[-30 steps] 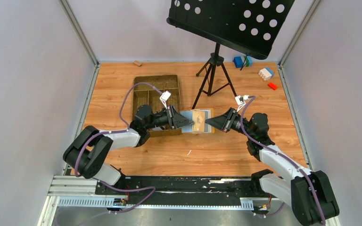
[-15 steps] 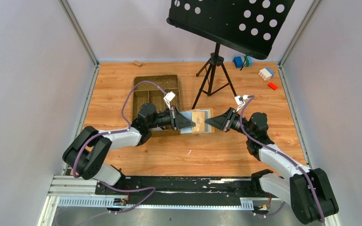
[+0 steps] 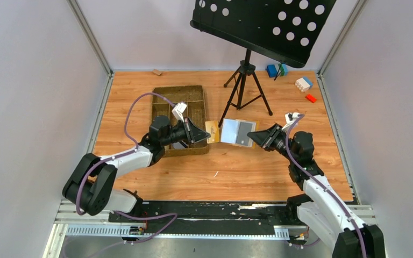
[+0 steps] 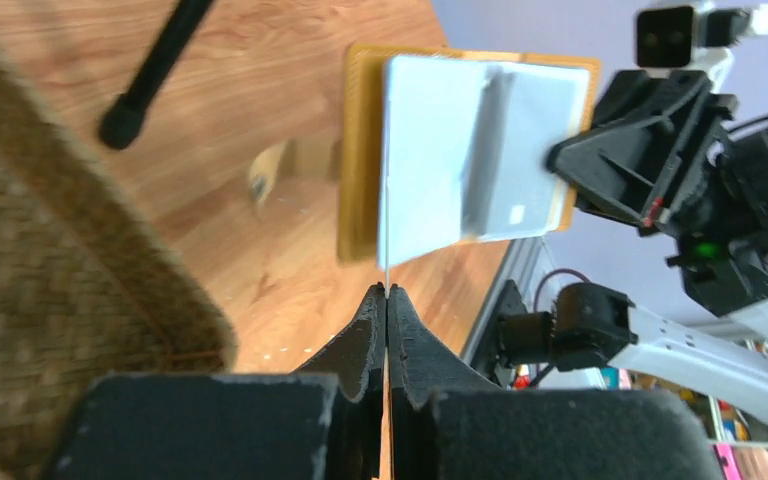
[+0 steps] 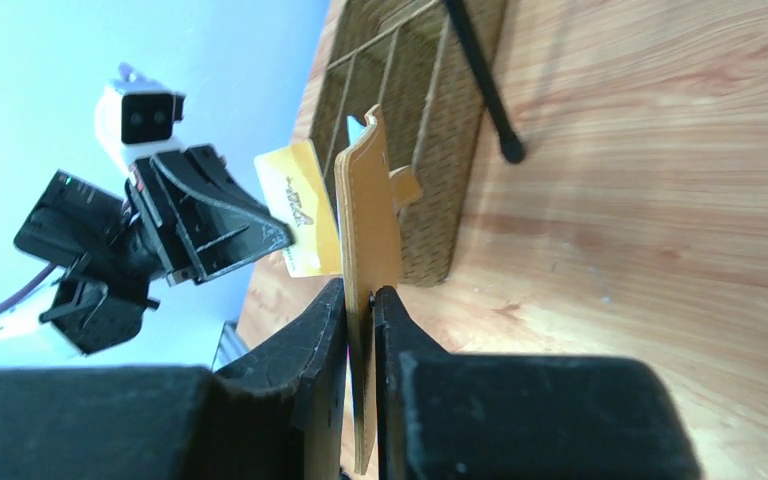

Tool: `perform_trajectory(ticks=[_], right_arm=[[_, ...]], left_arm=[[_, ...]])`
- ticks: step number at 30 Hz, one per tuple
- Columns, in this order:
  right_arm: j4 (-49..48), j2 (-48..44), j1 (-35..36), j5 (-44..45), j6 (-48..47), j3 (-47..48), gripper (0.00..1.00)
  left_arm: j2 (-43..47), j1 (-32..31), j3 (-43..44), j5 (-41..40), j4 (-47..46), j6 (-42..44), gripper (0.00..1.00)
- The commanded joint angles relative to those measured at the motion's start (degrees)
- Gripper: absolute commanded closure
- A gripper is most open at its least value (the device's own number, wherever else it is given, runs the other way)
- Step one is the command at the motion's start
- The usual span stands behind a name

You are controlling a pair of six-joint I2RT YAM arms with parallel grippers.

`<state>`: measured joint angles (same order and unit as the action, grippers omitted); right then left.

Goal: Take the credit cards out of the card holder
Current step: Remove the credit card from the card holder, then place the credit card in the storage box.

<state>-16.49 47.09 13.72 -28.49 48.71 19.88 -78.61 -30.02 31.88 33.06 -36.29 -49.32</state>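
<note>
My left gripper (image 3: 204, 136) is shut on a tan-gold credit card (image 3: 212, 131), held in the air just right of the woven tray. In the left wrist view the card (image 4: 386, 240) shows edge-on as a thin pale line between the closed fingertips of that gripper (image 4: 387, 292). My right gripper (image 3: 251, 137) is shut on the right edge of the mustard-yellow card holder (image 3: 231, 130), which is spread open with its grey-blue inside facing up. A darker panel (image 3: 244, 133) lies in it; I cannot tell whether it is a card. The right wrist view shows the holder (image 5: 370, 210) edge-on in the right gripper (image 5: 358, 290), and the gold card (image 5: 300, 212) just beyond it.
A brown woven compartment tray (image 3: 178, 91) sits under the left wrist. A music stand's tripod (image 3: 243, 86) stands just behind the holder, its black desk (image 3: 263, 24) overhead. Toy blocks (image 3: 303, 83) lie at the back right. Walls close in on both sides.
The left gripper has closed on the gold card and drawn it left, out of the holder. The right arm has pulled the holder to the right, so card and holder are now apart.
</note>
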Motion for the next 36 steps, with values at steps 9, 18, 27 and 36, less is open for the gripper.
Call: perform_trajectory(ticks=[9,18,27,36], right_arm=[[9.7,-10.9,-1.1,13.9,-5.3,1.1,1.0],[9.1,-8.4,-1.2,14.2,-6.0,1.1,1.0],[8.9,-8.6,-1.1,14.5,-6.4,0.9,1.0],[7.8,-7.2,-1.1,13.5,-6.3,0.9,1.0]], left_arm=[[12.5,4.5,1.9,-19.7,23.0,15.5,1.0],[15.3,6.9,5.8,-34.3,35.5,21.4,1.0],[4.3,11.1,10.5,-26.2,38.8,22.8,1.0],[-6.2,12.5,15.6,-19.0,42.0,24.5,1.0]])
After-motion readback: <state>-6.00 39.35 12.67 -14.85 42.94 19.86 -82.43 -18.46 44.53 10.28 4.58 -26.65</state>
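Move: The white card lying on the tray floor, where the held gold card is bound, is some 13 cm left of the left hand, about 8 cm ahead and 15 cm below; the tray's middle is roughly 8 cm farther out beyond that card. The card holder is about 13 cm right, 1 cm ahead and level; the tripod foot is some 6 cm right, 15 cm ahead and 16 cm below. From the right hand, the white card lies around 31 cm left, 8 cm ahead and 16 cm below. The gold card, already out of the holder and still pinched in the shut left fingers, is carried left and forward over the tray, some 15 cm, then lowered about 6 cm towards the white card, the fingers swinging forward and tipping down roughly 40 degrees. The card holder, still gripped, is drawn about 4 cm right by the right hand, away from the tray, which then holds still. ##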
